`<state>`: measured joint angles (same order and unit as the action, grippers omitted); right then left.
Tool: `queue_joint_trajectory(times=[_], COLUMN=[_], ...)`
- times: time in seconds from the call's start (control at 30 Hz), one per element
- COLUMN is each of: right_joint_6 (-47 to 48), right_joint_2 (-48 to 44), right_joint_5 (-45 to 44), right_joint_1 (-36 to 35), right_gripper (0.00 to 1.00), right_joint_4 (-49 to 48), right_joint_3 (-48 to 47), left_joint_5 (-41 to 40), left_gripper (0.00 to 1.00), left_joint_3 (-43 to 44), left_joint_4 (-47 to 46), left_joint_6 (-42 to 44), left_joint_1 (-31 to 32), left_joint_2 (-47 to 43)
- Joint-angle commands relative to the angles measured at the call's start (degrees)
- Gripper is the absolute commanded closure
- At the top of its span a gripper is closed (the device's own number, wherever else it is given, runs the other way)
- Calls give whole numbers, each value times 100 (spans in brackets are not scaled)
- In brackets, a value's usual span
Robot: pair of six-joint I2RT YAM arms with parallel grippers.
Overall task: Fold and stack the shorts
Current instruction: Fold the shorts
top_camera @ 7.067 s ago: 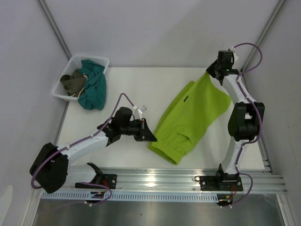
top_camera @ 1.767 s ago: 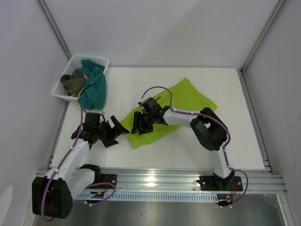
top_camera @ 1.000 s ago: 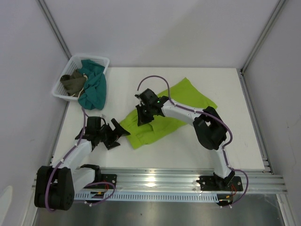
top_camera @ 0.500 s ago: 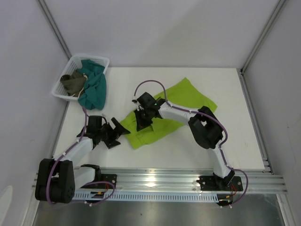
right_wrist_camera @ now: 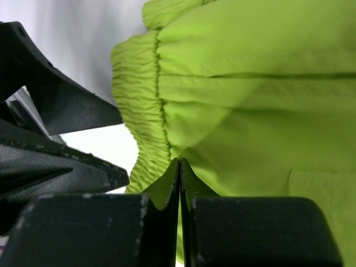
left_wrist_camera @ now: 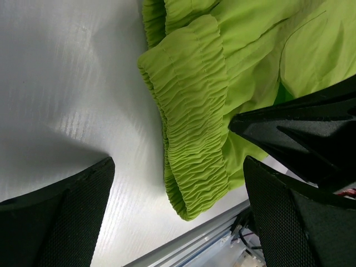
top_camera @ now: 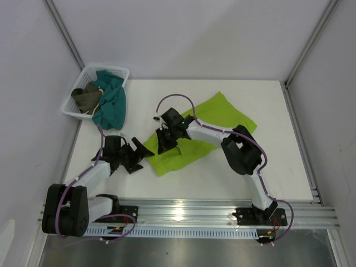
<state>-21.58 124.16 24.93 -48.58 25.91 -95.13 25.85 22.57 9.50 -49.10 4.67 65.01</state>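
The lime-green shorts [top_camera: 219, 119] lie spread on the white table, with the elastic waistband [left_wrist_camera: 194, 122] at their near-left end. My right gripper [top_camera: 163, 146] is shut, tips down on the fabric just inside the waistband [right_wrist_camera: 139, 94]. In the right wrist view the closed gripper tips [right_wrist_camera: 179, 161] meet with no fold visibly pinched between them. My left gripper [top_camera: 140, 156] is open beside the waistband's left edge. In the left wrist view this gripper [left_wrist_camera: 178, 162] straddles the waistband end, and its fingers [left_wrist_camera: 67, 206] hold nothing.
A white basket [top_camera: 92, 68] sits at the table's far left corner, with a teal cloth [top_camera: 111, 103] draped over its rim and an olive-brown cloth [top_camera: 85, 97] inside. The metal rail [top_camera: 183, 214] runs along the near edge, close below the waistband.
My shut right gripper has moved far to the left over the shorts toward the waistband. The left gripper has opened and moved some way. The shorts have clearly changed shape.
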Motion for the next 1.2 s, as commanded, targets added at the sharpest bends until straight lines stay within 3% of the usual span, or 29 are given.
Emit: queue_joint_trajectory(times=[0.0,0.47,0.87,1.07,1.17], right_joint_6=[163,102,-74,-223,-372], right_joint_2=[371,785,829,908,908], right_joint_5=[-32,-217,12,126,223], right_joint_1=[32,393,446,437,446], right_gripper=[100,100,100,100,100], right_joint_4=[133,239,116,63,-42], right_joint_3=[-216,205,249,302,381], left_joint_5=[-44,-615,-1126,-1161,-1231], left_gripper=[1,2,7,22,37], left_joint_3=[160,389,-86,-261,-235], left_joint_4=[-211,-607,-2285,-2988,-3033], left_joint_6=[-29,-161,-1163,-1365,-1374], left_joint_1=[122,790,1528,1546,1546], left_joint_2=[204,1162,1996,2200,2112])
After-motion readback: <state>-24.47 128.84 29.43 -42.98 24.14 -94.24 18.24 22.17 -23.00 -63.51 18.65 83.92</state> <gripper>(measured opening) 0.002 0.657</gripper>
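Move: The waistband of the folded shorts lies about 3 cm ahead of the open left hand, 5 cm to its right and 2 cm lower; the shorts' near corner is some 5 cm back and 6 cm right of that hand. The teal cloth is off about 24 cm ahead and 15 cm left. For the shut right hand, the shorts panel just inside the waistband is straight below by roughly 3 cm, the waistband 2 cm left and 1 cm back. The shorts are pressed down just inside the waistband by the right hand's shut fingertips, which drop about 3 cm and then drag the cloth forward and right. Onto the waistband comes the left hand, some 8 cm right and forward, sinking a little late on; its fingertips tip up slightly and its wide-open fingers start closing around the band without shutting. ##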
